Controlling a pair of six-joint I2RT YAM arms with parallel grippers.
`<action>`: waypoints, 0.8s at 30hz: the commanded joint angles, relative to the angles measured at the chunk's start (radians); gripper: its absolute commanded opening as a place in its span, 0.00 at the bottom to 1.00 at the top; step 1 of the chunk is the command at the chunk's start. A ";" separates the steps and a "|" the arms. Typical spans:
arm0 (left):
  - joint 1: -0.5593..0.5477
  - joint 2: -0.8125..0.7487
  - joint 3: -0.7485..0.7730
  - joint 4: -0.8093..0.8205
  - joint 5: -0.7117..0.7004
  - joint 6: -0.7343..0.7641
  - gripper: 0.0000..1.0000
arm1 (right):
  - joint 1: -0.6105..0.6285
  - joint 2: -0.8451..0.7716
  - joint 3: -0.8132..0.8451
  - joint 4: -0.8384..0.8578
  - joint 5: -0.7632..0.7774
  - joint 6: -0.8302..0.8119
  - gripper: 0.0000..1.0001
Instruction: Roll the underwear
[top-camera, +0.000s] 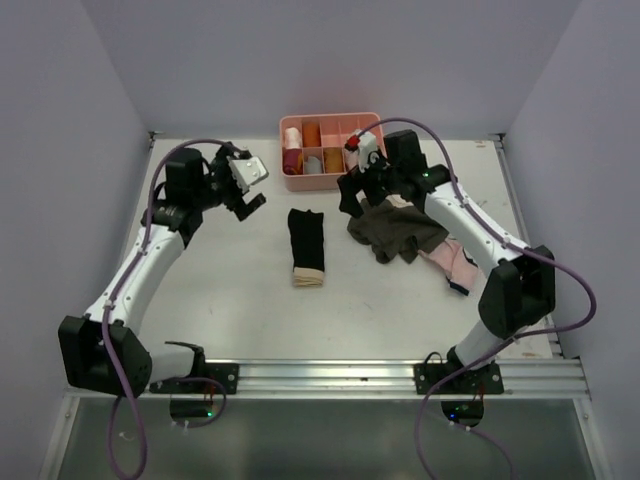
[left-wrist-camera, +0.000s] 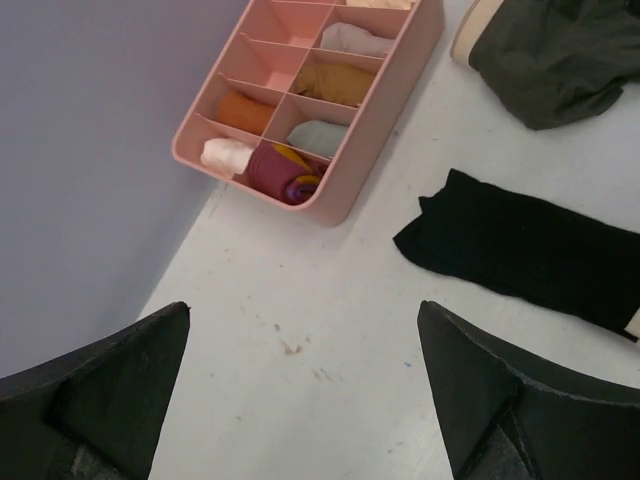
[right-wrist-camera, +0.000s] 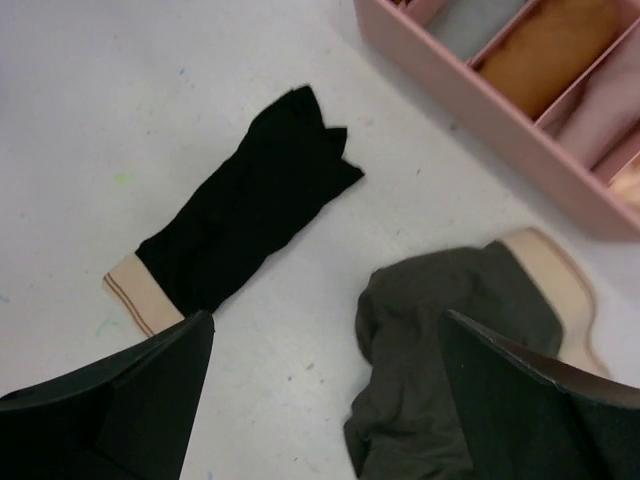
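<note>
The underwear (top-camera: 307, 243) lies flat in the middle of the table, folded into a narrow black strip, with its beige waistband (top-camera: 309, 279) at the near end. In the left wrist view the underwear (left-wrist-camera: 530, 250) is to the right of my open left gripper (left-wrist-camera: 303, 308), which hangs over bare table. My left gripper (top-camera: 243, 185) is left of the strip and apart from it. My right gripper (top-camera: 350, 192) is open to the strip's right. From the right wrist, the underwear (right-wrist-camera: 250, 205) lies ahead of my right gripper (right-wrist-camera: 328, 316). Neither gripper holds anything.
A pink divided box (top-camera: 330, 181) with several rolled garments stands at the back centre. An olive-brown garment (top-camera: 395, 232) lies crumpled under the right arm, partly below my right gripper's fingers (right-wrist-camera: 520, 400). A pale pink garment (top-camera: 450, 262) lies beside it. Walls close in on three sides.
</note>
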 joint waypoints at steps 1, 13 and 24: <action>0.005 0.102 0.065 -0.031 0.086 -0.157 1.00 | 0.000 -0.067 0.011 0.069 -0.016 -0.174 0.99; -0.234 -0.126 -0.428 -0.015 0.071 0.340 0.80 | 0.102 0.163 0.001 -0.068 -0.335 -0.147 0.85; -0.342 -0.114 -0.657 0.229 0.048 0.727 0.64 | 0.152 0.356 0.037 0.009 -0.433 0.014 0.56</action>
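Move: Back and inward from both hands lies the waistband end of the black underwear strip: some 14 cm back, 14 cm to the right and 24 cm below the left hand; about 14 cm back, 13 cm left and 18 cm below the right. The rest of the strip runs forward from it. From the right hand, the grey-green garment lies level, about 12 cm to its right; the pink box is roughly 25 cm ahead, 6 cm left. Sinking about 20 cm, the left hand swings back some 15 cm and a little right, down beside the waistband, turning clockwise about 35 degrees. The right hand lifts slightly, then drops some 12 cm while going left and back over the strip towards the waistband, turning counter-clockwise and tipping down. Both grippers narrow from wide open to about two thirds; neither visibly touches the cloth. ##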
